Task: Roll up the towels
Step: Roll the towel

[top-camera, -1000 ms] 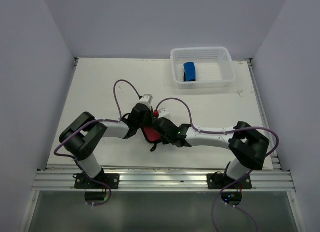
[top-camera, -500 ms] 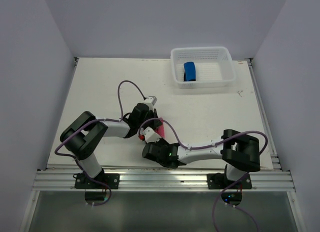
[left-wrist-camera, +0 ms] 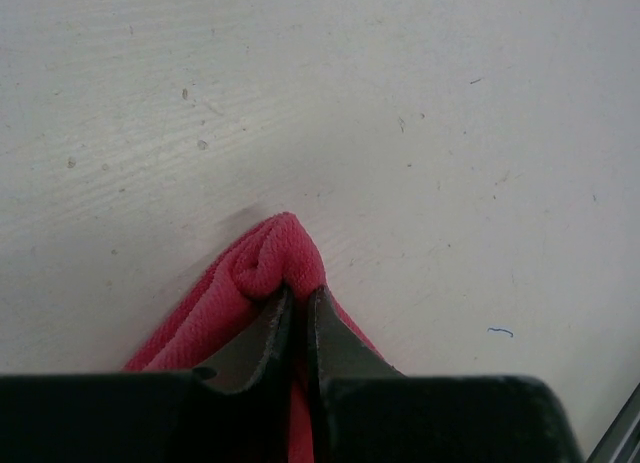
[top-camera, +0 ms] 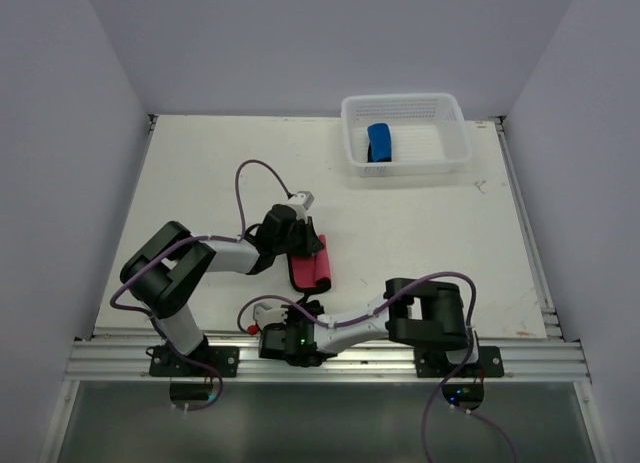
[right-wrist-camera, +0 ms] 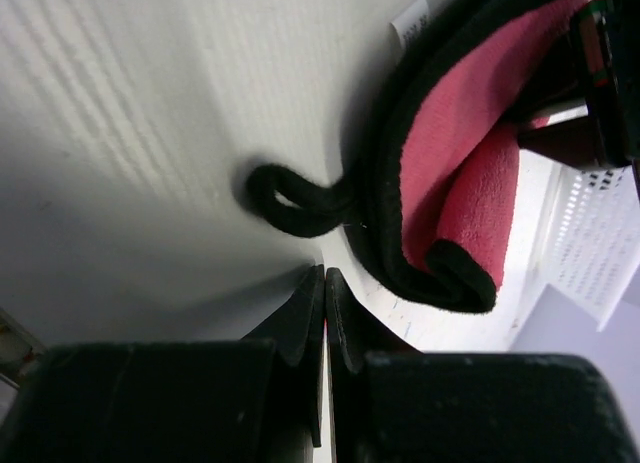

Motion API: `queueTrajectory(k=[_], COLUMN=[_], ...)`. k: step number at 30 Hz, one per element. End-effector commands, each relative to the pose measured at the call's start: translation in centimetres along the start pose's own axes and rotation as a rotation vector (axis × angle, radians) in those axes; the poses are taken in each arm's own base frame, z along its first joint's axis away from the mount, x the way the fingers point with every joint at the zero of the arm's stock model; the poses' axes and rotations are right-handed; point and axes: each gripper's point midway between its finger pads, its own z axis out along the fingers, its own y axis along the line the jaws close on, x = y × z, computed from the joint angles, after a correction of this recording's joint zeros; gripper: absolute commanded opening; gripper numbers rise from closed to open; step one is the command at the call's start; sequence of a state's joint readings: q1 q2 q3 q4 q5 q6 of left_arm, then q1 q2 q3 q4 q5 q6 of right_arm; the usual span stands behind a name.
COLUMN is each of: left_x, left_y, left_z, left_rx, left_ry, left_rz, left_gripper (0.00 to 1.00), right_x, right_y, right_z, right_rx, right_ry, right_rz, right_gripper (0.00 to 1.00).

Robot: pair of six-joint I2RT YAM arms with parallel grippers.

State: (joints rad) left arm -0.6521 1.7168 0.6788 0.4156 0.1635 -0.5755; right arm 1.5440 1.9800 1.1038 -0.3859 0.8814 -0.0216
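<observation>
The pink-red towel (top-camera: 314, 265) lies mid-table, partly rolled, its dark edging and a black hanging loop (right-wrist-camera: 290, 198) at the near end. My left gripper (top-camera: 298, 249) is shut on a fold of it; in the left wrist view the jaws (left-wrist-camera: 298, 298) pinch the bunched red cloth (left-wrist-camera: 255, 268). My right gripper (top-camera: 300, 313) sits low by the table's near edge, just short of the towel (right-wrist-camera: 470, 153), and its jaws (right-wrist-camera: 324, 273) are shut with nothing between them. The blue towel (top-camera: 379, 143) is a short roll inside the basket.
The white mesh basket (top-camera: 450, 159) stands at the back right and shows at the right edge (right-wrist-camera: 590, 243) of the right wrist view. The right arm is folded along the near rail (top-camera: 330, 358). Grey walls close in both sides.
The right arm has drawn back from the towel toward the near edge and swung left. The pink-red towel now lies uncovered as a partial roll. The left gripper kept its hold.
</observation>
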Motion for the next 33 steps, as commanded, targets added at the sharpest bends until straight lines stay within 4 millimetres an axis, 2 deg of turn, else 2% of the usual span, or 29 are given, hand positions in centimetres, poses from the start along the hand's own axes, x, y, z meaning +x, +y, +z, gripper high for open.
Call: queueTrajectory(k=[1,8,14,16,18,19,20,22,25,28,29,33], left_x=[3.5,4.3,5.0,5.5,5.8,5.7,5.9,5.8,5.6,5.5,5.4,5.5], left_y=[2.2,3.5,4.6,5.0,5.2,5.1,5.2,5.0,5.0,5.1,5.1,5.2], left_z=[-0.5,-0.9,-1.6,-1.7,-1.8,-1.8,-1.9,-1.9,-1.9,-1.8,-1.8,-1.8], left_rx=[-0.061,-0.124,-0.175,-0.186,-0.190,-0.187,-0.189,-0.185,-0.187,-0.191,-0.192,-0.194], left_ry=[0.128,0.157,0.165,0.175,0.179,0.172,0.175,0.168,0.164,0.162,0.159,0.158], left_rz=[0.031,0.046,0.045,0.041,0.036,0.034,0.031,0.033,0.034,0.036,0.035,0.035], left_gripper=[0.00,0.00,0.00,0.00,0.00,0.00,0.00,0.00,0.00,0.00,0.00,0.00], right_x=[0.7,0.7,0.0,-1.0,-1.2,-2.0,-2.1,-3.1,-3.4,-3.8,-2.8,-1.3], right_y=[1.0,1.9,2.0,0.9,0.3,-0.9,-0.8,-2.7,-3.6,-5.5,-6.5,-8.3], right_z=[0.0,0.1,-0.4,-1.5,-2.1,-3.2,-3.6,-5.0,-5.8,-6.6,-6.2,-5.6], right_rx=[-0.057,-0.111,-0.143,-0.166,-0.212,-0.226,-0.263,-0.291,-0.353,-0.415,-0.400,-0.407], right_ry=[0.050,0.067,0.037,-0.013,-0.041,-0.082,-0.099,-0.156,-0.200,-0.261,-0.253,-0.248], right_rz=[-0.169,-0.231,-0.124,0.000,0.088,0.211,0.259,0.423,0.619,0.859,0.936,1.217], right_gripper=[0.00,0.00,0.00,0.00,0.03,0.05,0.06,0.09,0.11,0.16,0.17,0.24])
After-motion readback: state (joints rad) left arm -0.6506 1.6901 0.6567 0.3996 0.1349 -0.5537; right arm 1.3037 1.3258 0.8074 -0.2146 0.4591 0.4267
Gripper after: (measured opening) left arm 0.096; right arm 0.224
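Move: The right hand, fingers shut, is low at the near end of the half-rolled red towel, whose middle lies about 9 cm ahead of it, 1 cm to its left and barely lower. The towel's black loop is roughly 2 cm ahead and 2 cm left of that hand; the left gripper is some 14 cm straight ahead. From the left hand, pinching the far end, the towel's middle is about 5 cm back and 2 cm left, slightly below. The right hand first stays low beside the black loop with its fingers shut, turning only some 10 degrees, then draws back about a centimetre and rises quickly, about 9 cm, away from the towel's near end, rolling some 50 degrees so that its left side comes up, tipping further nose-down, turning clockwise and parting its fingers to about a fifth open while it begins to swing forward and right. Meanwhile the left hand keeps its pinch on the towel's far end, low over the table, and eases about 1 cm to the left. ##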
